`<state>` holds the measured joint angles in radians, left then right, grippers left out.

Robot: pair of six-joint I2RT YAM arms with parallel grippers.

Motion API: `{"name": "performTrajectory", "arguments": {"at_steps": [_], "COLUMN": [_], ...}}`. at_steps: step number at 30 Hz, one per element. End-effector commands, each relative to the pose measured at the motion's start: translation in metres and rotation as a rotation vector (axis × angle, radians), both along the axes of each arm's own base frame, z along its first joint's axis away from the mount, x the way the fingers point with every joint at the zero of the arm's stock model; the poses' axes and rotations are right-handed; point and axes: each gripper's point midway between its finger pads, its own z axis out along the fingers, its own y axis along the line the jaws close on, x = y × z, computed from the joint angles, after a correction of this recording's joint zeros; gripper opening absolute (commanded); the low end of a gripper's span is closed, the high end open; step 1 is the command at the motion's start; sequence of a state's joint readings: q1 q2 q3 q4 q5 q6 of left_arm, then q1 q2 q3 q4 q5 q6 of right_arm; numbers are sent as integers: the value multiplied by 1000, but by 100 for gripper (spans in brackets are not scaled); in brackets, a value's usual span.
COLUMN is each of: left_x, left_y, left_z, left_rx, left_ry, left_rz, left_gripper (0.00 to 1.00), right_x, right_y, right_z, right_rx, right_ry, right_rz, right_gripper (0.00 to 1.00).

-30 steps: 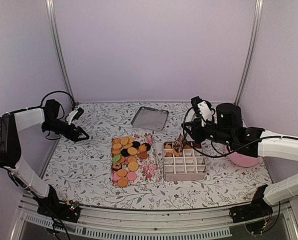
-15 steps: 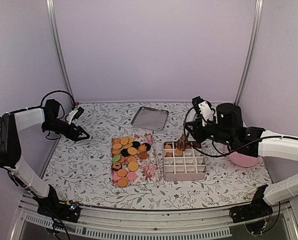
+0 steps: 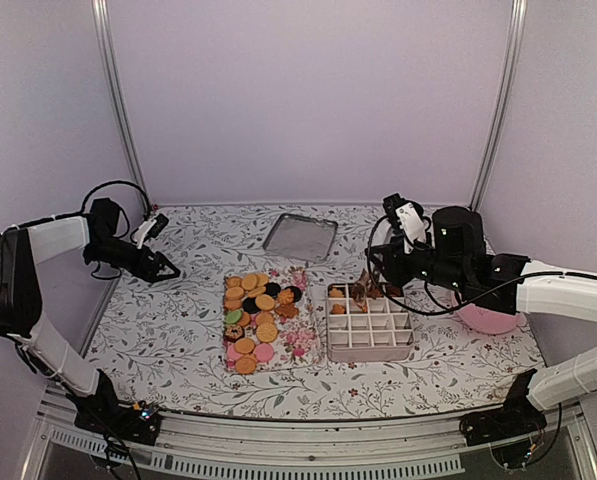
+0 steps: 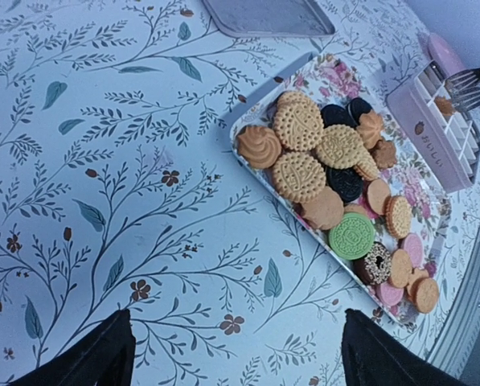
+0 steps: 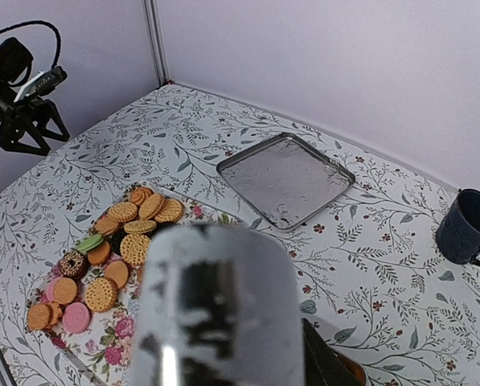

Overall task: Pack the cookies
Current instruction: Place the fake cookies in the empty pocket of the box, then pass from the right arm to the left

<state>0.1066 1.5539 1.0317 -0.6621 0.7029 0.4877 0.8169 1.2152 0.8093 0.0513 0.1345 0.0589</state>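
Note:
The cookies (image 3: 255,318) lie heaped on a floral tray (image 3: 300,340); most are golden, some dark, pink, one green (image 4: 351,235). Right of it stands a white divided box (image 3: 370,328) with a few cookies (image 3: 340,306) in its back row. My right gripper (image 3: 378,280) holds shiny metal tongs (image 5: 219,314), whose tines (image 4: 467,84) hang over the box's back row, just above an orange cookie (image 4: 443,105) in a cell. The tongs hide the lower middle of the right wrist view. My left gripper (image 4: 235,322) hovers open over bare cloth at the far left (image 3: 165,269).
A metal baking tray (image 3: 300,237) lies at the back centre. A dark blue mug (image 5: 465,227) stands right of it. A pink plate (image 3: 483,318) shows under the right arm. The table carries a floral cloth (image 3: 168,330) inside grey walls.
The right gripper has opened slightly, its tongs still over the box's back row. The left arm has not moved.

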Motion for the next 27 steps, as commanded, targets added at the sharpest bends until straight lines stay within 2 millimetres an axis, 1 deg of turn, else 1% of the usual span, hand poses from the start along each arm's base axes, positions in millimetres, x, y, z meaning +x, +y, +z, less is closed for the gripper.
{"name": "performTrajectory", "arguments": {"at_steps": [1,4,11,15,18,20,23,24,27], "left_x": [1,1,1,2,4,5,7,8,8], "left_y": [-5,-5,-5,-2,1,4,10,12,16], "left_z": [16,19,25,26,24,23,20,19,17], "left_rx": [-5,-8,-8,1,9,12,27,34,55], "left_ry": [-34,-32,-36,-39,-29,-23,-18,-17,-15], "left_rz": [-16,-11,1,11,22,31,47,51,56], "left_gripper": [89,89,89,89,89,90,90,90,90], "right_x": [1,0,-4,-5,-2,-1,-2,-2,-6], "right_y": [0,-1,0,12,31,49,81,94,133], "right_z": [23,33,53,62,69,74,78,83,81], "right_rx": [51,67,103,146,185,206,228,242,266], "right_ry": [-61,-81,-127,-146,-146,-153,-164,-173,-173], "right_rz": [5,10,31,83,133,167,237,264,337], "right_gripper": [40,41,37,37,37,37,37,37,37]}}
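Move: The right hand, holding the tongs with their tips over the box's far pockets, has the heap of cookies roughly 25 cm to its left, about level fore and aft and some 21 cm below. The box lies nearly under it, centred about 3 cm back and 18 cm down; the empty metal tray is around 20 cm ahead and 18 cm left on the table. From the left hand the cookies are some 21 cm right, 6 cm back and 11 cm below. The right hand, keeping its part-open grip on the tongs, first raises them nearly straight up by about 3 cm, so that their tips come up from over the box's far row of pockets. It then sweeps left towards the cookies, ever faster, covering some 8 cm while rising only a little more, and the wrist turns about 10 degrees counter-clockwise as the tips clear the box's left edge. ##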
